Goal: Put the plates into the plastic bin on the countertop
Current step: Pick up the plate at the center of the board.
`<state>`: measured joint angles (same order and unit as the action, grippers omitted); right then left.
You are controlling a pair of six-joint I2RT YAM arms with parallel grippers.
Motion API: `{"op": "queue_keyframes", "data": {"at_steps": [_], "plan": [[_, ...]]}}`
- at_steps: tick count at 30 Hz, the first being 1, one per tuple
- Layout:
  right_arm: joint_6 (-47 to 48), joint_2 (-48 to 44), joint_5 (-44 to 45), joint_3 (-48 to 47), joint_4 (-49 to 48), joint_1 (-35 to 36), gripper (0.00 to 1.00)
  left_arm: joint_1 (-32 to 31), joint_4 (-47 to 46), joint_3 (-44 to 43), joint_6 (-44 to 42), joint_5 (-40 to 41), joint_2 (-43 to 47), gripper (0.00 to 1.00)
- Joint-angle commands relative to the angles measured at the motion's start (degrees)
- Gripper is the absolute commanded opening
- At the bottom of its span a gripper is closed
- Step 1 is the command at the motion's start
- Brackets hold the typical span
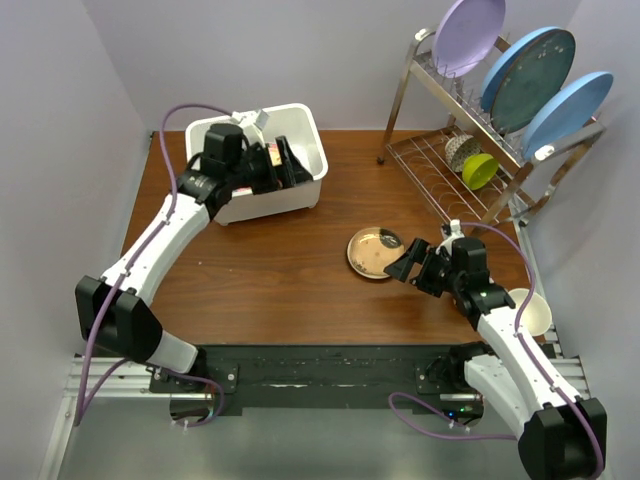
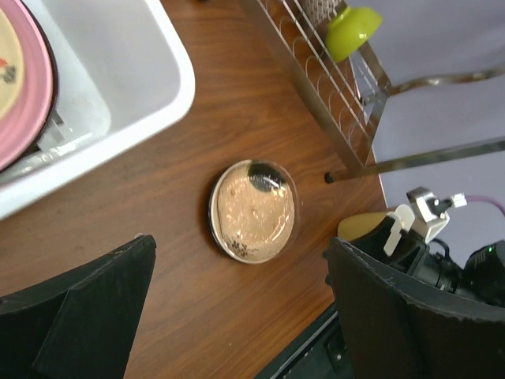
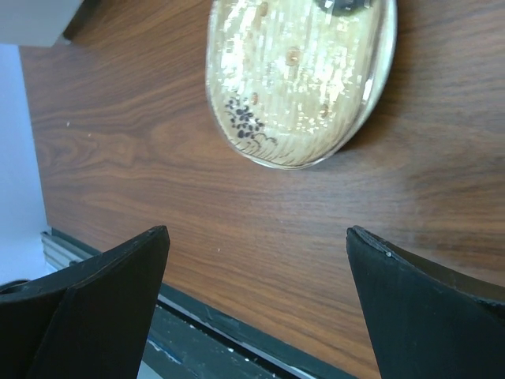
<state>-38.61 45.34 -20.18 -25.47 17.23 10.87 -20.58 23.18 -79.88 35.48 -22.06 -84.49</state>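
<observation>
A small tan plate lies flat on the dark wood countertop, right of centre. My right gripper hovers just beside its near right edge, open and empty. In the right wrist view the tan plate sits beyond the spread right gripper. My left gripper hangs open over the white plastic bin at the back left, holding nothing. The left wrist view shows a pink-rimmed plate inside the bin, the tan plate on the wood, and the left gripper open.
A chrome wire dish rack stands at the back right with large lilac and blue plates upright and a yellow-green cup on its lower shelf. A cream bowl sits beside the right arm near the table's right edge.
</observation>
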Motion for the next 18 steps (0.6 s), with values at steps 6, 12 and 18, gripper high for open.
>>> {"op": "queue_keyframes", "data": {"at_steps": [6,12,18], "plan": [[-3.93,3.17,8.31,0.25,-2.46,0.11,0.75,-8.06,-4.89,8.85,1.07,5.01,4.51,0.94],[-4.63,8.18,9.81,-0.98,-5.28,0.11,0.56,-12.11,-6.48,13.16,2.39,6.77,5.12,0.93],[-4.46,12.31,11.83,-1.33,-7.47,0.11,0.38,-13.70,-7.62,16.42,3.45,7.30,5.91,0.93]]}}
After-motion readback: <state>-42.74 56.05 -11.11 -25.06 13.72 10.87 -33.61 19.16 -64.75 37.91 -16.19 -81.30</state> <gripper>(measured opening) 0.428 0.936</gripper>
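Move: Lying on the board, the plate is about 6 cm ahead of the right hand, 6 cm to its left and 9 cm below; from the left hand it lies some 20 cm right, 6 cm back and 26 cm lower. The bin's middle is roughly 10 cm ahead and 6 cm left of the left hand, about 20 cm below. From the right hand, the yellow cup stands some 14 cm right and 3 cm back, also on the table. Sinking about 4 cm beside the plate's right side, the right hand eases some 2 cm right and 2 cm forward, tips down, turns clockwise about 10 degrees and narrows its wide-open fingers to under half. The empty left hand, still wide open, comes down about 8 cm while drawing back and right, away from the bin and towards the plate, its fingers tipping lower. ##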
